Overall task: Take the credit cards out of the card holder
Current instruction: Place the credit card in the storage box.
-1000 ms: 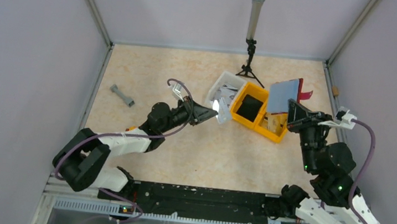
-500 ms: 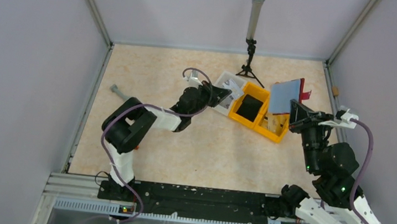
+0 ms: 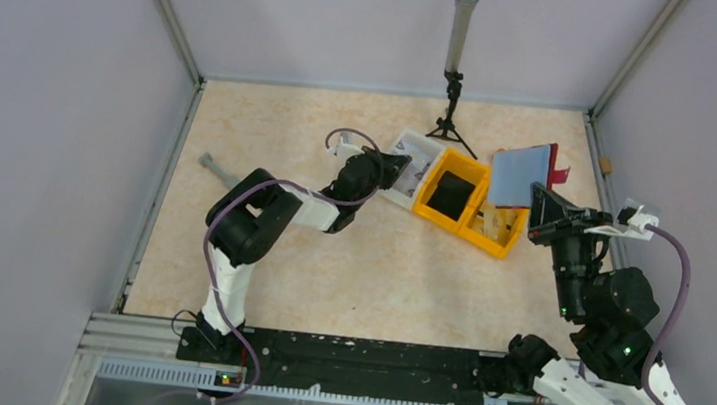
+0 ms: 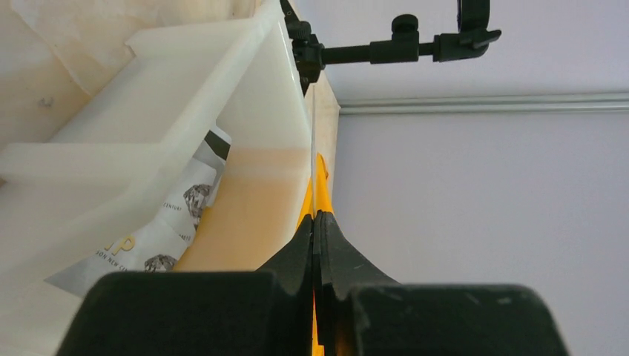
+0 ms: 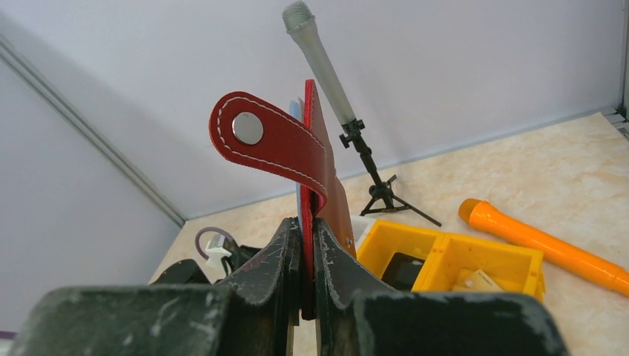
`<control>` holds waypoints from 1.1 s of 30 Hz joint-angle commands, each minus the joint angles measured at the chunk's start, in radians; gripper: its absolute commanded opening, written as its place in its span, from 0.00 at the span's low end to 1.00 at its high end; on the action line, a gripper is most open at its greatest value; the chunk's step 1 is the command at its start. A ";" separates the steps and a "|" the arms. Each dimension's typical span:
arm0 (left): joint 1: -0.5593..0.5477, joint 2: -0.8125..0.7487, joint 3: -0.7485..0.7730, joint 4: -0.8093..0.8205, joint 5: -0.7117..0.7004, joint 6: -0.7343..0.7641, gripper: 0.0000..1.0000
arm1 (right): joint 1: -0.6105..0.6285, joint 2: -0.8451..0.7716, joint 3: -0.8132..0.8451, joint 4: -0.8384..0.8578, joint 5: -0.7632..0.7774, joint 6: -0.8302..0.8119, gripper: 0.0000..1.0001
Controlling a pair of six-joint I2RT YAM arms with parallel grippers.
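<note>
The dark red card holder (image 5: 326,193) stands upright, with my right gripper (image 5: 307,222) shut on its lower edge. Its snap tab (image 5: 248,127) curls out to the left. From above, the card holder (image 3: 520,174) shows a pale blue-grey face with a red rim, over the yellow bin's right end. My left gripper (image 3: 400,170) reaches over the white tray (image 3: 417,146). In the left wrist view the left gripper (image 4: 314,215) is shut on a thin credit card (image 4: 314,148), seen edge-on along the tray wall (image 4: 259,89).
The yellow-orange divided bin (image 3: 477,230) sits beside the white tray, with a black object (image 3: 451,194) in its left half. A printed white packet (image 4: 170,230) lies in the tray. A microphone on a tripod (image 3: 458,62) stands behind. An orange cylinder (image 5: 541,241) lies far right, a grey bar (image 3: 208,161) far left.
My left arm has swung forward and down, carrying the card from the tray's near corner to over the white tray. The right gripper with the card holder has shifted slightly right.
</note>
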 commanded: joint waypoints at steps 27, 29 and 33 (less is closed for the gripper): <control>-0.013 -0.036 0.026 -0.053 -0.048 -0.019 0.59 | -0.007 -0.027 0.007 0.005 -0.027 0.036 0.00; -0.010 -0.079 -0.015 -0.055 -0.026 0.002 0.62 | -0.007 -0.015 0.003 0.009 -0.039 0.048 0.00; -0.007 -0.177 -0.064 -0.076 0.087 0.065 0.66 | -0.007 0.008 -0.015 0.025 -0.097 0.063 0.00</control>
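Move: The left hand holds a credit card flat between its shut fingers, over the white storage box, whose middle lies about 2 cm ahead, 1 cm to the right and 7 cm below. The yellow box is some 17 cm to the right and 4 cm back, the microphone stand's foot roughly 13 cm ahead and 9 cm right, both about as low. From the right hand the storage box is about 25 cm ahead, 17 cm left and 31 cm below. Down into the white storage box, the left hand sinks nearly 5 cm while easing about 2 cm forward and tipping its fingers slightly lower. At the bottom the shut fingers open to over half their range and let go of the card; still opening, the hand rises back to its starting height and draws back some 3 cm. ##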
